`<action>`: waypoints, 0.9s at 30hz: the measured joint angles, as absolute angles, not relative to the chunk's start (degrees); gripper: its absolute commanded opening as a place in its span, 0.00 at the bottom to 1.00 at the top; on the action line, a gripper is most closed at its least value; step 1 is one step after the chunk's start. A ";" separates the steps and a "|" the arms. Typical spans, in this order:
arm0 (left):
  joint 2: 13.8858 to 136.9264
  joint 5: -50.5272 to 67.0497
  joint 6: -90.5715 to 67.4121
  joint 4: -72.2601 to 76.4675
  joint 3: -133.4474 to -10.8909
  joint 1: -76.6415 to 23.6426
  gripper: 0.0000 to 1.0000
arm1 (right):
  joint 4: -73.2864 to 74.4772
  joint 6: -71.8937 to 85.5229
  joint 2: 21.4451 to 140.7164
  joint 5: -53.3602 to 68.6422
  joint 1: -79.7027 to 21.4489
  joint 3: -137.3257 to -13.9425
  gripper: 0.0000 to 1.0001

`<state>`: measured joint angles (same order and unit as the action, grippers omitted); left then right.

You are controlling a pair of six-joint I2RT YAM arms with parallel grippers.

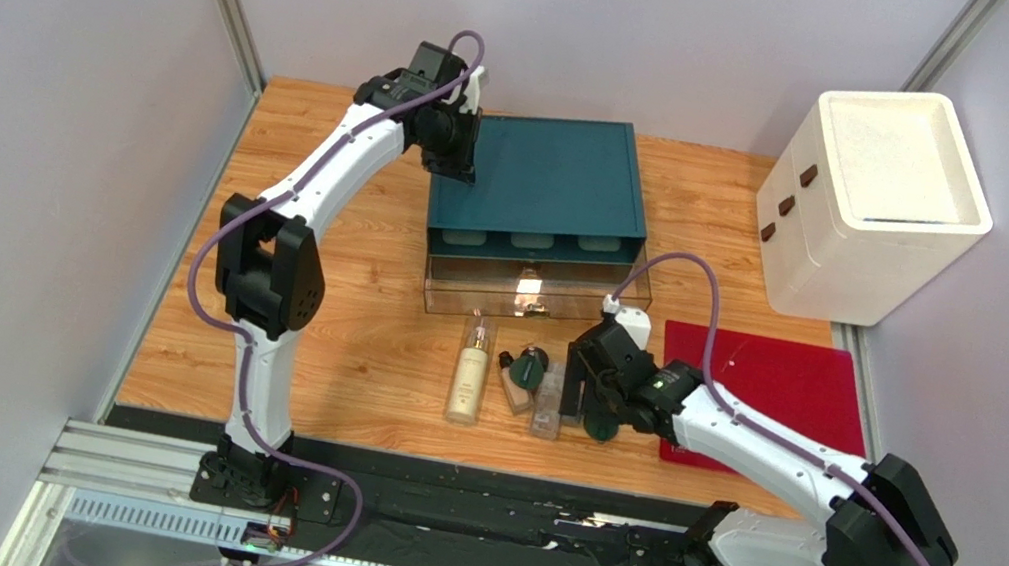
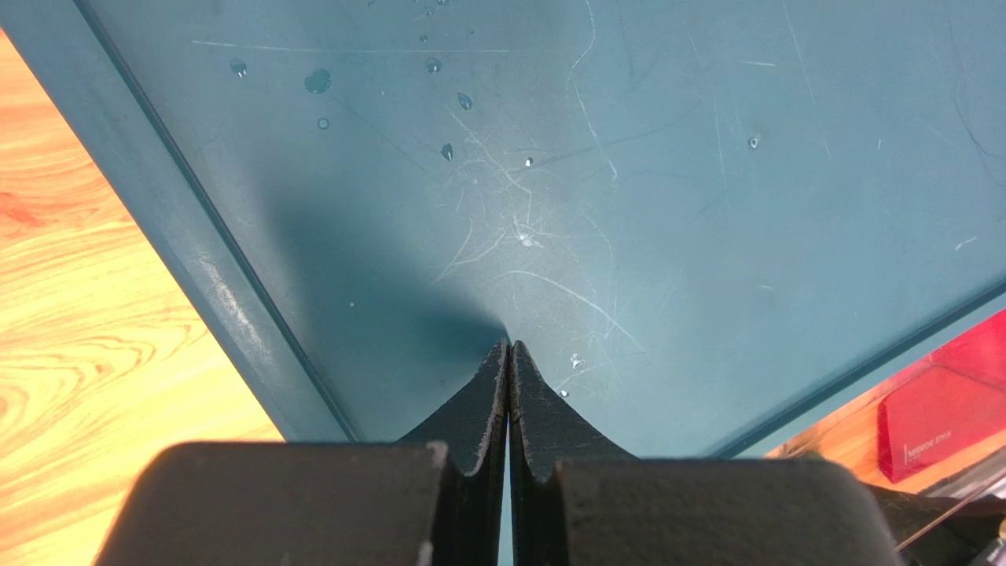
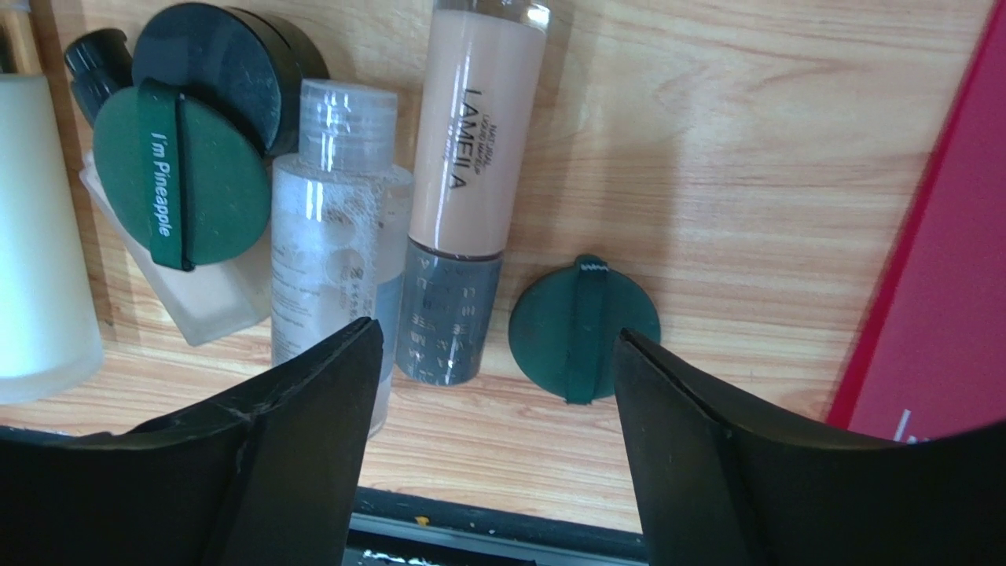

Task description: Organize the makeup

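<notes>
The makeup lies in a cluster on the wood in front of the teal box (image 1: 543, 176). In the right wrist view I see a beige tube (image 3: 472, 165), a clear bottle (image 3: 337, 224), a green disc (image 3: 177, 177) leaning on a black jar (image 3: 236, 53), and the cream bottle (image 3: 36, 236) at the left edge. A second green disc (image 3: 585, 328) lies flat just beyond my right gripper (image 3: 496, 333), which is open and empty above it. My left gripper (image 2: 510, 344) is shut, its tips on the teal box's top (image 2: 614, 177) near the left edge.
A clear drawer (image 1: 532, 295) stands pulled out at the teal box's front. The red mat (image 1: 769, 378) lies right of the makeup. A white drawer unit (image 1: 883, 191) sits at the back right. The black rail (image 1: 504, 519) runs along the near edge.
</notes>
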<state>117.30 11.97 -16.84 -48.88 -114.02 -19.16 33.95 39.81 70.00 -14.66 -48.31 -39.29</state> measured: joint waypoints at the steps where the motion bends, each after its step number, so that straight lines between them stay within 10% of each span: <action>1: 117.16 11.97 -16.69 -48.69 -113.78 -19.16 0.00 | 33.45 40.16 70.37 -14.66 -48.29 -39.29 0.71; 27: 116.55 12.14 -16.14 -47.51 -112.57 -19.16 0.00 | 29.10 41.06 77.69 -16.23 -48.58 -39.31 0.00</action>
<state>116.55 12.14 -16.14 -47.51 -112.57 -19.16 29.10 41.06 77.69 -16.23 -48.58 -39.31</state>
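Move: The Lameila foundation tube lies about 4 cm ahead of the right hand, 1 cm to its left and 3 cm below, with its grey cap end nearest the hand. The clear bottle is some 4 cm left of the tube and 2 cm nearer; the loose green puff is 4 cm right of it and 4 cm nearer. From the left hand on the organizer lid, the tube lies roughly 24 cm back, 18 cm right and 16 cm below. The foundation tube's grey cap is pinched between the right hand's fingers, which come down astride it, sinking almost 3 cm while easing about 1 cm forward and 1 cm left. They narrow on the way down, then close onto its sides at the bottom, the right finger slotting in between cap and loose green puff; the wrist barely turns. ##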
